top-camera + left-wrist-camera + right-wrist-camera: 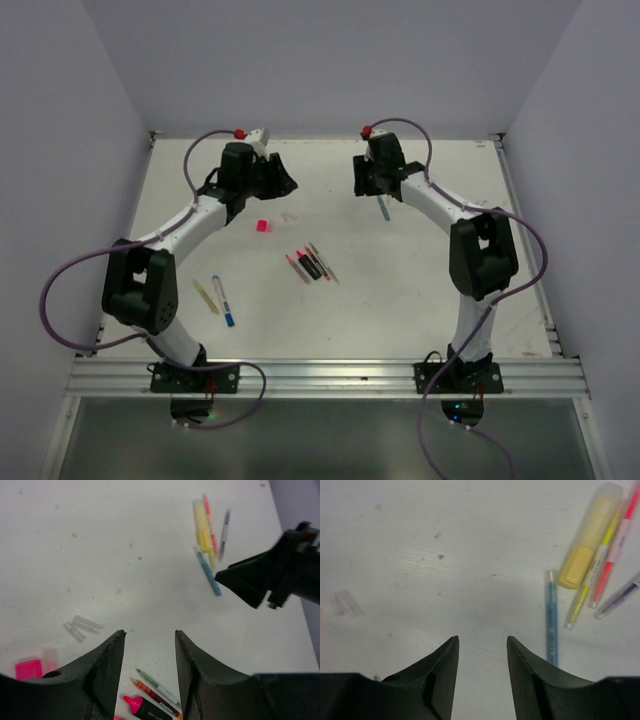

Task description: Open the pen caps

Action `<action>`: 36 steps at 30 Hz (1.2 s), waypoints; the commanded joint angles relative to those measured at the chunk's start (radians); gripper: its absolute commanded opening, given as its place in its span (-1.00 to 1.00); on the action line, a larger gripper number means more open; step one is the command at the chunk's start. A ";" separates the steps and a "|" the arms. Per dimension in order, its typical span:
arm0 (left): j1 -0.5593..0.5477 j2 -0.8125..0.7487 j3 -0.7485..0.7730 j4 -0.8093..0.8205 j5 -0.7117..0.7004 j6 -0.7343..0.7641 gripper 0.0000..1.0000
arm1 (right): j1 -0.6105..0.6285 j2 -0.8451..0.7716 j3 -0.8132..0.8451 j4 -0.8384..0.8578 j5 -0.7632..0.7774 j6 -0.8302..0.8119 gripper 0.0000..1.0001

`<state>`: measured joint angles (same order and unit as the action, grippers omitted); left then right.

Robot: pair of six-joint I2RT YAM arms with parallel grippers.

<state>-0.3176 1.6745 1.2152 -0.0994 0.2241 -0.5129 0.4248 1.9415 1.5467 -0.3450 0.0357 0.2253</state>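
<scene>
Both grippers hover over the far part of the table, facing each other. My left gripper (pixel 288 184) (pixel 150 632) is open with nothing between its fingers. A pink pen cap (pixel 263 226) (pixel 28 669) and pale clear caps (pixel 288 215) (pixel 82 627) lie on the table just below it. My right gripper (pixel 360 182) (pixel 481 639) is also open and empty. Beside it lie a blue pen (pixel 384 209) (pixel 551 620), a yellow highlighter (pixel 589 537) (pixel 201 525) and thin yellow, pink and purple pens. The same clear caps lie to its left.
A cluster of pens (pixel 312 265) with a pink-and-black highlighter (pixel 145 707) lies mid-table. A yellow pen (pixel 207 296) and a blue-tipped pen (pixel 223 300) lie near the left arm. Walls close in the table's far and side edges.
</scene>
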 commanded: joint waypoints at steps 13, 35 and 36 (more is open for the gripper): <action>-0.005 -0.099 -0.177 0.320 0.258 -0.119 -0.03 | -0.118 0.108 -0.086 -0.009 0.109 -0.070 -0.09; -0.005 -0.095 -0.215 0.371 0.296 -0.159 -0.04 | -0.092 0.053 -0.152 0.063 0.038 -0.072 -1.00; -0.005 -0.093 -0.220 0.382 0.297 -0.165 -0.05 | -0.089 0.039 -0.158 0.069 0.033 -0.067 -1.00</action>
<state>-0.3176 1.5967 1.0145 0.2062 0.4946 -0.6506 0.3130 2.0613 1.4342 -0.3294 0.0875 0.1547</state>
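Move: From the right hand the blue pen's middle lies about 4 cm ahead, 7 to the right and 11 below. Beyond it on the table, from the same hand, are the yellow highlighter, 16 cm ahead and 9 right, the yellow pen, 12 ahead and 10 right, and the pink pen, 16 ahead and 12 right. From the left hand the blue pen is some 6 cm ahead, 28 right and 15 below. Right hand sinks 10 cm and swings 8 right, pinching the blue pen's near end; left eases back-right. ##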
